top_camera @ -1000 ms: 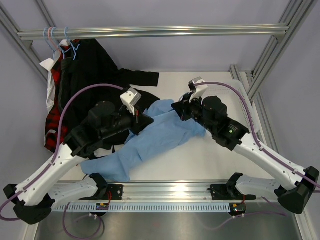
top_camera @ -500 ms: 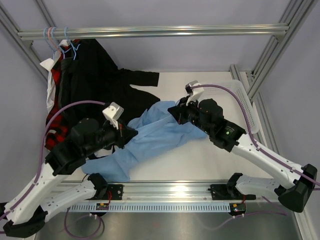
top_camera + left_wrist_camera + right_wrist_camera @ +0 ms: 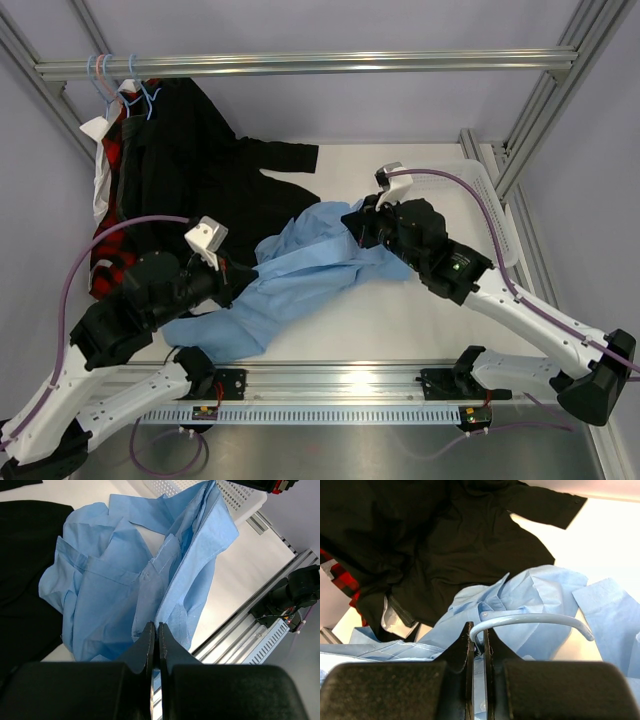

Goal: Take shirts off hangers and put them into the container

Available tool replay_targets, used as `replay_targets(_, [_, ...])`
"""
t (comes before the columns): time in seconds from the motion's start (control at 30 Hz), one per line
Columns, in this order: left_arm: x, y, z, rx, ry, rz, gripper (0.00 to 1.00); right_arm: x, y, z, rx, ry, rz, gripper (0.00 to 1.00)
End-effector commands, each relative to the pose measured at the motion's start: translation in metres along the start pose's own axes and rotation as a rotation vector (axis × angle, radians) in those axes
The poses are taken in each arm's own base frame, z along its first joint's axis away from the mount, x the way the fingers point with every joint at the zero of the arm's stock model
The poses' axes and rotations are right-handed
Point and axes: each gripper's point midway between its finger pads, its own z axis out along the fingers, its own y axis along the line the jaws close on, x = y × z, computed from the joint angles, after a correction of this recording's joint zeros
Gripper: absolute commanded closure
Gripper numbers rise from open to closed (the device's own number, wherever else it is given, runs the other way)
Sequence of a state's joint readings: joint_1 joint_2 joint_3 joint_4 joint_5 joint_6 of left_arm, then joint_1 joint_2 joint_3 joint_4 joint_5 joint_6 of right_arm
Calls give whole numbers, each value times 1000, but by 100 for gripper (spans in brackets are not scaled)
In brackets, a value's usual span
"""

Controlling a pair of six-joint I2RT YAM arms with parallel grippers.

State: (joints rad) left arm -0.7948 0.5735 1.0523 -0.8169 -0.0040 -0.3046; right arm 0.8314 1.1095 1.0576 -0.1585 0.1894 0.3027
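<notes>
The light blue shirt [image 3: 300, 280] lies crumpled across the middle of the table, stretched between my two grippers. My left gripper [image 3: 238, 283] [image 3: 154, 626] is shut on a fold of its cloth [image 3: 125, 580] at the shirt's near-left side. My right gripper [image 3: 352, 222] [image 3: 478, 630] is shut on the curved hook of a pale blue hanger [image 3: 535, 620] that comes out of the shirt's collar. The white mesh container [image 3: 497, 205] [image 3: 235, 495] stands at the right, partly under the right arm. More hangers [image 3: 108, 78] hook over the rail at the far left.
A black shirt [image 3: 200, 170] [image 3: 445, 535] hangs from the rail and spreads onto the table behind the blue one. A red-and-black plaid shirt [image 3: 108, 262] and white cloth [image 3: 100, 170] hang at the far left. Metal frame posts [image 3: 530, 110] stand at the right.
My left arm has drawn back toward the near left, pulling the blue cloth with it. The right gripper has stayed almost in place on the hanger hook.
</notes>
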Motion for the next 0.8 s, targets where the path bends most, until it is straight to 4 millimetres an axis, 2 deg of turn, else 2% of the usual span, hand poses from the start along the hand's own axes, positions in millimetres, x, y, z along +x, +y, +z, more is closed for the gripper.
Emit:
replay_targets(0.0, [32,20,-25,-85,105,21,100,-51,-54,-21,280,-186,19,100])
replay_targets(0.2, [47,24,-35,-91,130,1,100,-59,-58,-30,310,-206,61,100])
replay_targets(0.4, [65,40,-41,-177,173,-17,100,-77,-44,-42,243,-249,104,100])
replay_targets(0.53, [57,40,-40,-182,138,-34,100,-84,-48,-46,273,-255,90,100])
replay_targets(0.6, [38,31,-38,-142,68,-42,82,-82,-48,-44,269,-250,81,100])
replay_targets(0.63, [32,25,-36,-110,48,-42,60,-78,-48,-42,267,-243,78,100])
replay_targets(0.73, [13,13,-34,-49,-15,-28,41,-72,-42,-35,228,-227,67,100])
replay_targets(0.77, [8,11,-33,-41,-30,-25,38,-70,-41,-32,224,-217,60,100])
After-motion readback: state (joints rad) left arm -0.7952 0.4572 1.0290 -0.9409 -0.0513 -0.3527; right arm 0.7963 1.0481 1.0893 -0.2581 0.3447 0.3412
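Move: The left hand still pinches a fold of the blue shirt, stretched towards the blue hanger's hook, which sits some 17 cm to its right, about 9 cm ahead and roughly level; the hanging black shirt's middle is around 18 cm ahead, 10 cm left and 12 cm lower. The right hand already grips the hook's neck between its pads. From the right hand, the container lies about 26 cm right, 8 cm ahead and 20 cm below. The left hand keeps pulling the taut blue fold back and to the left, away from the hanger, while the right hand, shut on the hook, draws back about 1.5 cm; then the left fingers open a bit past halfway and let the cloth go, that hand easing farther left and slightly down, some 4 cm in all. As the cloth is released, the right hand swings about 4 cm to the right and a little forward, towards the container, turning some 10 degrees clockwise and keeping its hold on the hanger. ##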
